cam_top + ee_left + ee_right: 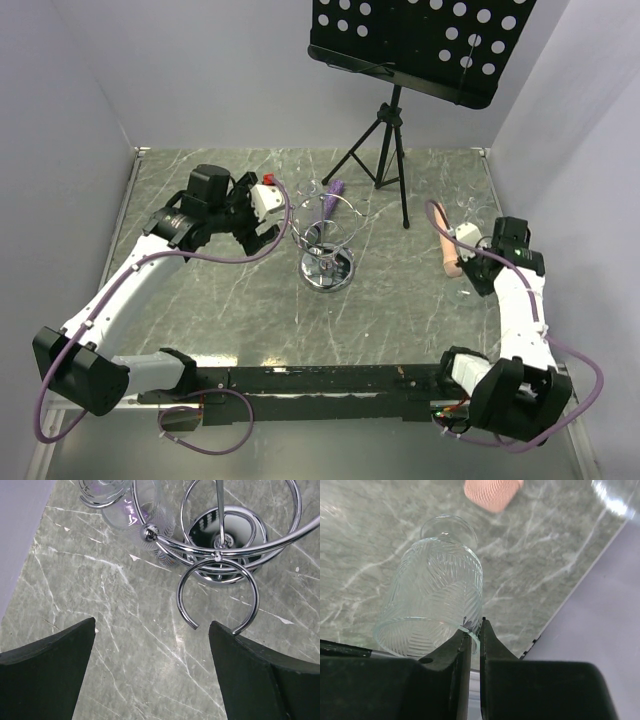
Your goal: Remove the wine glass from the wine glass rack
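The chrome wine glass rack (326,272) stands mid-table, its wire loops and disc base (218,555) filling the upper part of the left wrist view. A clear wine glass (142,515) hangs upside down from a loop on the rack's far left side. My left gripper (265,210) is open just left of the rack; between its fingers (152,622) lies bare table, and one empty loop ends at the right fingertip. At the right, my right gripper (468,262) is shut on the rim of a clear ribbed glass vessel (432,587).
A black tripod music stand (395,130) rises at the back. A peach mesh-covered object (450,258) lies beside the right gripper. A small purple item (335,188) sits behind the rack. Grey walls close in left, back and right.
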You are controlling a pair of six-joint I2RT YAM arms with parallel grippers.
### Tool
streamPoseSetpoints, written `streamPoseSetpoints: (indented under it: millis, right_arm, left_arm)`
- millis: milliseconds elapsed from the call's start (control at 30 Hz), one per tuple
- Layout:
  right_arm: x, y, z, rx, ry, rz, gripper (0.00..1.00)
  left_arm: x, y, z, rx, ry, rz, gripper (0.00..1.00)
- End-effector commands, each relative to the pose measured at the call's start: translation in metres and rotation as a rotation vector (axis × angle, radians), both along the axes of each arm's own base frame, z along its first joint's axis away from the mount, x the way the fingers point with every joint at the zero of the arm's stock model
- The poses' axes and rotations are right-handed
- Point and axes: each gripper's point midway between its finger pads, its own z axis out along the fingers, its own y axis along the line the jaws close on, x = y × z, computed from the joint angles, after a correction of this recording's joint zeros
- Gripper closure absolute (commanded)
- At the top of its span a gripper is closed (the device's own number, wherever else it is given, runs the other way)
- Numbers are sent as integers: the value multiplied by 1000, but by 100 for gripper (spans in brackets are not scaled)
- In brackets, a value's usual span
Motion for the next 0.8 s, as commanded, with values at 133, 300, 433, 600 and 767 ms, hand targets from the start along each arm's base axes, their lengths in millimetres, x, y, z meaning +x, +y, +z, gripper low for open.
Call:
streamPoseSetpoints:
  millis: [133,300,433,600,767]
  right_arm:
    - [59,42,45,48,-150,42,100]
    - [100,58,47,119,-163,-115,100]
    - [129,54,51,149,-178,-256,100]
    - [153,59,49,171,-147,-299,100]
    - [166,65,39,172,-114,-291,100]
  left_arm:
    - [1,-10,11,-46,-20,-28,0]
    - [3,-10,13,-40,-21,-22,0]
    - [3,-7,12,-29,-23,-13,0]
    - [6,-2,13,-21,-32,5,0]
    - [5,1,12,-16,-26,11,0]
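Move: The right hand, already holding a wine glass by its rim, heads for open table just left of the pink rod, about 15 cm ahead, 11 cm left and 12 cm below. The rod's middle lies some 18 cm ahead and 6 cm left. Right of the rod stand two glasses, 15 and 24 cm ahead, both about 1 cm right. From the left hand the open spot is about 5 cm ahead, 43 cm right and 25 cm below. Keeping its pinch on the glass rim, the right hand carries the hanging glass some 14 cm forward and 6 cm left, towards the open table beside the pink rod. It first swings forward-left while rising about 2 cm, then runs straight forward. The wrist turns counter-clockwise slightly, then back clockwise to about 15 degrees net, with the hand's left side rising nearly 10 degrees. ##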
